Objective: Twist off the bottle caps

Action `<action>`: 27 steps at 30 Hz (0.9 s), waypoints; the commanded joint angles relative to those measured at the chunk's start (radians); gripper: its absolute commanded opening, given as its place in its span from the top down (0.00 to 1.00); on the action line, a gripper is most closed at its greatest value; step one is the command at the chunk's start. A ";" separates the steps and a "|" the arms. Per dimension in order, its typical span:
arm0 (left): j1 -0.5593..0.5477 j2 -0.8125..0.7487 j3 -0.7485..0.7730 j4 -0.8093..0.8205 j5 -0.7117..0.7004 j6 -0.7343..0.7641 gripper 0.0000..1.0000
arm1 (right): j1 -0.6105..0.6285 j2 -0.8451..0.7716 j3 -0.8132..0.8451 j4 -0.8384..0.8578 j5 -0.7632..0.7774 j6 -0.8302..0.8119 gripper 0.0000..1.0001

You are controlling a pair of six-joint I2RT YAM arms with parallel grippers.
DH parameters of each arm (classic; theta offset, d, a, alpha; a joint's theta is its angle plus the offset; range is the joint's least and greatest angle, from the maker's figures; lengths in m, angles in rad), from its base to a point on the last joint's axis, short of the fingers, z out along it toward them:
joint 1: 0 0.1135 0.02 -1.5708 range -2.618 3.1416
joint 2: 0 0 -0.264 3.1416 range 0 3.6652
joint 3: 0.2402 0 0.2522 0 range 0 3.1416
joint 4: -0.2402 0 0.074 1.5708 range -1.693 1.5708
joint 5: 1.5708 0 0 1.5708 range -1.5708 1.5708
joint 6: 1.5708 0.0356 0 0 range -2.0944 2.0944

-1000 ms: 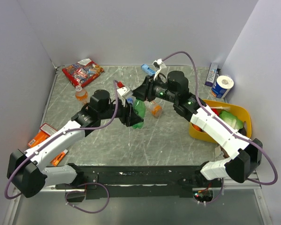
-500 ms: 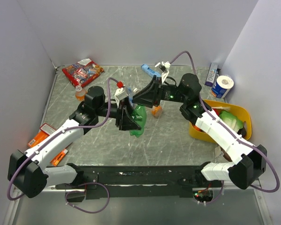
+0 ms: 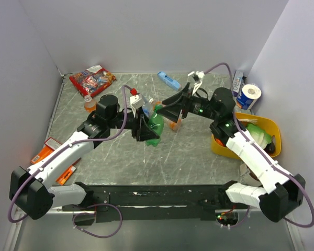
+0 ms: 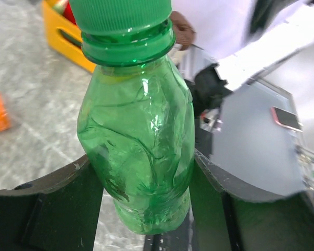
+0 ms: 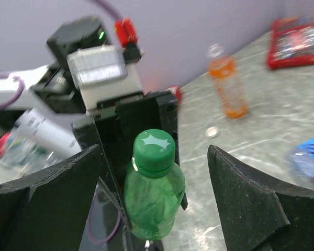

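My left gripper point(image 3: 146, 130) is shut on the body of the green bottle point(image 3: 154, 124) and holds it tilted above the table. In the left wrist view the bottle point(image 4: 138, 157) is squeezed and dented between my left gripper point(image 4: 141, 201) fingers. Its green cap point(image 5: 154, 149) sits on the neck. My right gripper point(image 5: 154, 154) is open, one finger on each side of the cap and clear of it. One orange bottle point(image 3: 89, 104) stands at the back left. Another orange bottle point(image 3: 174, 123) lies behind the green one. A clear bottle point(image 3: 148, 106) shows partly behind the left gripper.
A yellow bin point(image 3: 269, 128) holding items stands at the right. A red snack bag point(image 3: 92, 80) lies at the back left, a flat blue box point(image 3: 169, 80) at the back centre, a blue and white roll point(image 3: 248, 96) at the back right. Orange packets point(image 3: 44, 151) lie at the left edge.
My right gripper has opened off the green cap and drawn back to the right. The left gripper has kept its hold on the green bottle and shifted slightly.
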 commanded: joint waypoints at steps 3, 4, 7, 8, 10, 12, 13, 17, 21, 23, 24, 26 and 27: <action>-0.018 -0.001 0.047 -0.050 -0.228 0.052 0.57 | -0.001 -0.118 0.006 -0.120 0.332 -0.028 0.12; -0.024 0.000 0.050 -0.068 -0.292 0.055 0.57 | 0.009 -0.119 0.010 -0.149 0.360 -0.026 0.12; -0.035 0.000 0.050 -0.075 -0.375 0.054 0.58 | 0.052 -0.098 0.049 -0.202 0.450 -0.043 0.16; -0.037 0.000 0.048 -0.078 -0.386 0.052 0.58 | 0.064 -0.087 0.070 -0.221 0.494 -0.057 0.18; -0.046 -0.001 0.047 -0.079 -0.412 0.054 0.58 | 0.101 -0.061 0.102 -0.264 0.529 -0.069 0.21; -0.055 0.003 0.047 -0.084 -0.442 0.057 0.58 | 0.124 -0.032 0.122 -0.281 0.561 -0.087 0.27; -0.060 0.007 0.048 -0.089 -0.449 0.058 0.58 | 0.135 -0.024 0.130 -0.284 0.568 -0.091 0.30; -0.073 0.020 0.053 -0.098 -0.471 0.058 0.59 | 0.179 0.014 0.162 -0.284 0.588 -0.098 0.36; -0.087 0.026 0.053 -0.099 -0.488 0.060 0.59 | 0.198 0.034 0.184 -0.310 0.611 -0.103 0.39; -0.090 0.028 0.055 -0.102 -0.494 0.061 0.59 | 0.201 0.040 0.196 -0.319 0.624 -0.106 0.40; -0.092 0.030 0.055 -0.105 -0.497 0.063 0.59 | 0.203 0.042 0.199 -0.324 0.625 -0.106 0.40; -0.093 0.030 0.053 -0.105 -0.498 0.064 0.59 | 0.204 0.043 0.196 -0.316 0.619 -0.103 0.41; -0.095 0.028 0.055 -0.104 -0.498 0.063 0.59 | 0.206 0.045 0.195 -0.312 0.615 -0.103 0.41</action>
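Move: Nearly level with the right fingers, the green bottle's cap stands about 4 cm to their left and 1 cm ahead. The left hand already holds the bottle body, with the cap roughly 7 cm above its hand point, 5 cm ahead and 1 cm right. On the table, some 35 cm below the right hand, an orange bottle lies about 11 cm straight ahead and the water bottle 12 cm ahead, 12 cm left. Backing off the cap first, the wide-open right hand slips some 3 cm right and a little up while going forward, then swings back left and down towards the cap, turning clockwise and part-closing its fingers around the cap's sides. The left hand keeps its grip on the bottle, carrying it about 5 cm forward and 4 cm down with a 20-degree counter-clockwise turn. ##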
